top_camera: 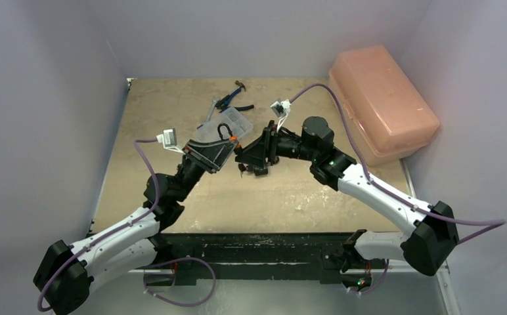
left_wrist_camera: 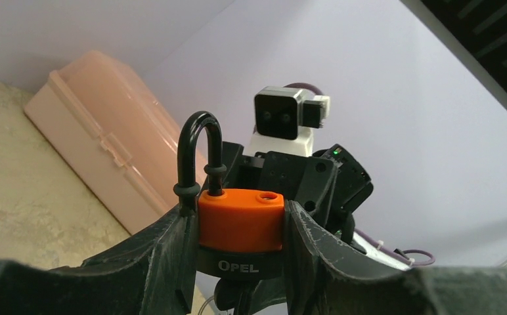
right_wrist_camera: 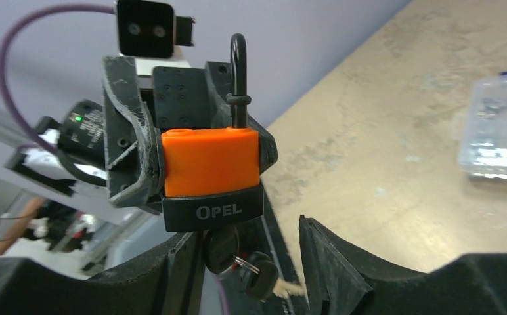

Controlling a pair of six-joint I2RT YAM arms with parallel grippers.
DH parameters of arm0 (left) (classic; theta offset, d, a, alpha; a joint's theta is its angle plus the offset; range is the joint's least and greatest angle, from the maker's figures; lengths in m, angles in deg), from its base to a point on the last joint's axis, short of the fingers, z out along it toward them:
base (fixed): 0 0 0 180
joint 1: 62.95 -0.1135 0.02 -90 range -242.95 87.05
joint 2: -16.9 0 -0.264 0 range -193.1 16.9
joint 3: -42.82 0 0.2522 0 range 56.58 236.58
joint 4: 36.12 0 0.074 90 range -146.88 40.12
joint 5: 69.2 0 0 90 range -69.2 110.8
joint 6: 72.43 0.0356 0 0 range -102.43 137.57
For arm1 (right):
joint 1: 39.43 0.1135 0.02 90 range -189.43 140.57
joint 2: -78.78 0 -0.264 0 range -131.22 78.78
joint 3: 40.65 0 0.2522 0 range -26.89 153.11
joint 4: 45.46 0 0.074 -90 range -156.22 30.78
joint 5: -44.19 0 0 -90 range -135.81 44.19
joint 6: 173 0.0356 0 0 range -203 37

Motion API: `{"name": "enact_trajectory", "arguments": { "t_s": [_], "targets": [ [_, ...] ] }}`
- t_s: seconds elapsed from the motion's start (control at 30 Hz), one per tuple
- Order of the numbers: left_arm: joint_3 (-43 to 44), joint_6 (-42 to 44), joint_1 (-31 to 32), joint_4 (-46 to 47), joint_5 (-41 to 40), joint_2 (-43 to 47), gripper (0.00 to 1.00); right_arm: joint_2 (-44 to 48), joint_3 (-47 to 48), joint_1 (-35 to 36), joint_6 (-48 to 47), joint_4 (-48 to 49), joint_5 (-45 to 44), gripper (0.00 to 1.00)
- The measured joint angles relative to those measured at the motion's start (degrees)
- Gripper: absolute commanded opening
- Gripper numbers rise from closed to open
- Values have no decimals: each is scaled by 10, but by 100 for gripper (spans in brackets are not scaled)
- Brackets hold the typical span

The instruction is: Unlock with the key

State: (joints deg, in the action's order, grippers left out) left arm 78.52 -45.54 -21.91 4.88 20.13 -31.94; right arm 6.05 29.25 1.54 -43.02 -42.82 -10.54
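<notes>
An orange padlock (left_wrist_camera: pixel 238 226) with a black "OPEL" base is held in the air above the table, with my left gripper (left_wrist_camera: pixel 240 211) shut on its sides. Its black shackle (left_wrist_camera: pixel 198 151) is turned aside, and one hole in the orange top stands empty. In the right wrist view the padlock (right_wrist_camera: pixel 210 164) faces me. A black-headed key (right_wrist_camera: pixel 221 249) sits in its underside, and a second key (right_wrist_camera: pixel 262 275) hangs from the ring. My right gripper (right_wrist_camera: pixel 244 236) is open, one finger on each side of the key, not touching it. From above, both grippers (top_camera: pixel 238 154) meet at mid-table.
A large pink plastic box (top_camera: pixel 382 108) stands at the back right. A clear organiser case (top_camera: pixel 228 125) and blue-handled pliers (top_camera: pixel 234 98) lie on the tan table (top_camera: pixel 290 197) behind the grippers. Grey walls close in the left, back and right sides.
</notes>
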Motion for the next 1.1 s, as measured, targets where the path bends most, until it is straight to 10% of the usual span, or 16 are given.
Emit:
{"name": "enact_trajectory", "arguments": {
  "t_s": [0.53, 1.1],
  "targets": [
    [31, -32, 23, -108, -6, -62, 0, 83, -44, 8, -187, -142, -154, 93],
    [30, -78, 26, -113, -39, -87, 0, 82, -54, 102, -221, -101, -327, 87]
  ]
}}
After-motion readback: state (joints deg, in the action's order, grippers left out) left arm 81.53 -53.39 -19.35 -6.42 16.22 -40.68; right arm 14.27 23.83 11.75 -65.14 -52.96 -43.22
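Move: My left hand already holds the orange padlock, its shackle swung open and the key in its base. From that hand the black padlock on the table lies about 8 cm ahead, 6 cm to the right and 28 cm below; the parts box is some 24 cm ahead and 10 cm to the left on the same table top. From my right hand, already half open around the key head, the orange padlock sits about 1 cm ahead, 2 cm left and 4 cm above. I lower the orange padlock about 6 cm with my left hand, easing it 3 cm forward and 3 cm right towards the black padlock, grip kept, fingers tipping down nearly 20 degrees. My right hand sinks alongside and goes right some 4 cm, spreading its fingers from half to nearly full around the keys and swinging its fingertips forward and down, then drifts slightly back left. ##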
